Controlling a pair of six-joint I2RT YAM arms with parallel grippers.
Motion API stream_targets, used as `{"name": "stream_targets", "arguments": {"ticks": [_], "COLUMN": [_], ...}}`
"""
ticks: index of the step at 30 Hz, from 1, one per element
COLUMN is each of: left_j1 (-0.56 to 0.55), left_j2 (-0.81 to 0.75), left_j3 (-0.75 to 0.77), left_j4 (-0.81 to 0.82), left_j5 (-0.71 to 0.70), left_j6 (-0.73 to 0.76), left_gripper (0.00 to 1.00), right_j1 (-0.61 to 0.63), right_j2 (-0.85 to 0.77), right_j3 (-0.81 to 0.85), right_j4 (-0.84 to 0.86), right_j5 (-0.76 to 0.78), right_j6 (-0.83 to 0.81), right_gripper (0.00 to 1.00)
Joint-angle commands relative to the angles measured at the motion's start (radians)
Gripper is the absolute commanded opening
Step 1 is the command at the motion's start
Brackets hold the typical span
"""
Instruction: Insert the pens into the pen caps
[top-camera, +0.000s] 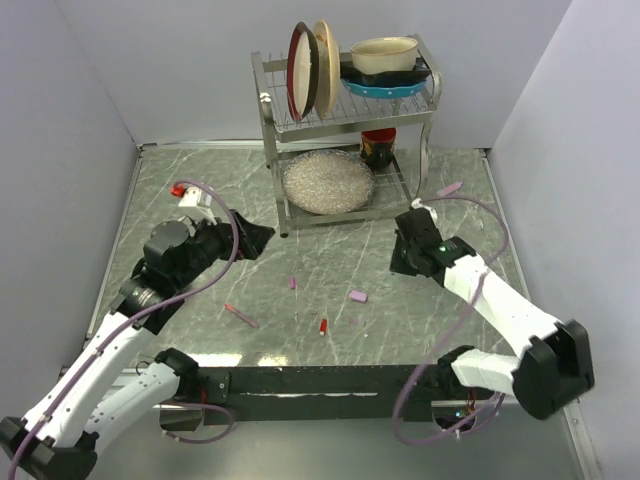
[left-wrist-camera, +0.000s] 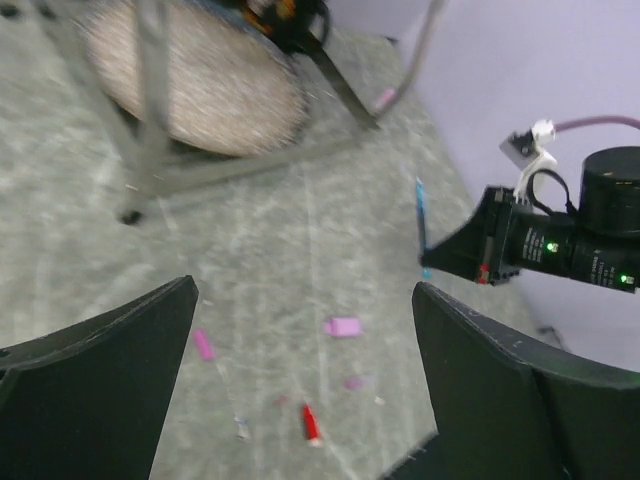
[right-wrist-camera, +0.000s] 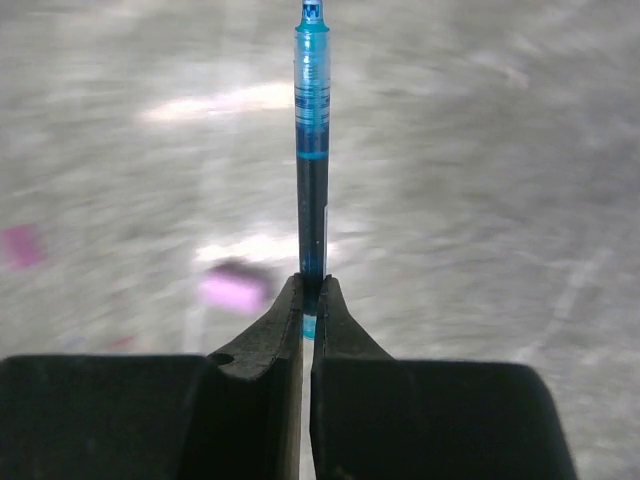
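Note:
My right gripper is shut on the blue pen, which sticks straight out ahead of the fingers above the table. The pen also shows in the left wrist view. My left gripper is open wide and empty, raised over the left middle of the table. On the table between the arms lie a magenta-purple cap, a pale pink cap and a small red cap. A slim reddish-pink pen lies left of them. A wider pale pink pen lies at the far right.
A metal dish rack stands at the back centre with plates and a bowl on top, and a glass plate and dark mug below. A small red item sits on my left gripper's camera mount. Walls close in both sides.

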Motion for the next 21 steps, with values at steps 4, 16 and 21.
{"name": "stream_targets", "arguments": {"ticks": [4,16,21], "left_j1": [0.003,-0.032,-0.077], "left_j2": [0.028,0.176,0.252], "left_j3": [-0.048,-0.176,-0.119], "left_j4": [0.214,0.65,0.611], "left_j5": [0.329,0.744,0.694], "left_j6": [-0.161,-0.324,-0.275], "left_gripper": [0.94,0.73,0.72], "right_j1": [0.142,0.301,0.377], "right_j2": [-0.213,-0.362,-0.33], "right_j3": [0.037,-0.085,-0.065], "right_j4": [0.143,0.56,0.614], "right_j5": [-0.182,-0.304,-0.308], "right_j6": [0.144,0.419,0.413], "right_gripper": [0.0,0.0,0.0]}}
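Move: Held in the right fingers near one end, the blue pen has the open left gripper about 31 cm to the right hand's left, almost level fore and aft and some 20 cm higher. From the left hand, the pen's middle is about 31 cm right, 3 cm ahead and 17 cm below. Down on the table, the lilac cap lies about 9 cm left of the right hand, 3 cm back and 9 cm below; the magenta cap is 26 cm left, 1 cm ahead, at that same depth. Bringing the hands together over the table, the right arm lifts the blue pen some 17 cm while carrying it about 15 cm left and a little back, rolling until its fingers point left and forward, nearly level. The left hand comes to meet it, about 10 cm right and 6 cm back, swinging roughly 40 degrees clockwise and partly narrowing its empty fingers; the right keeps its pinch. ##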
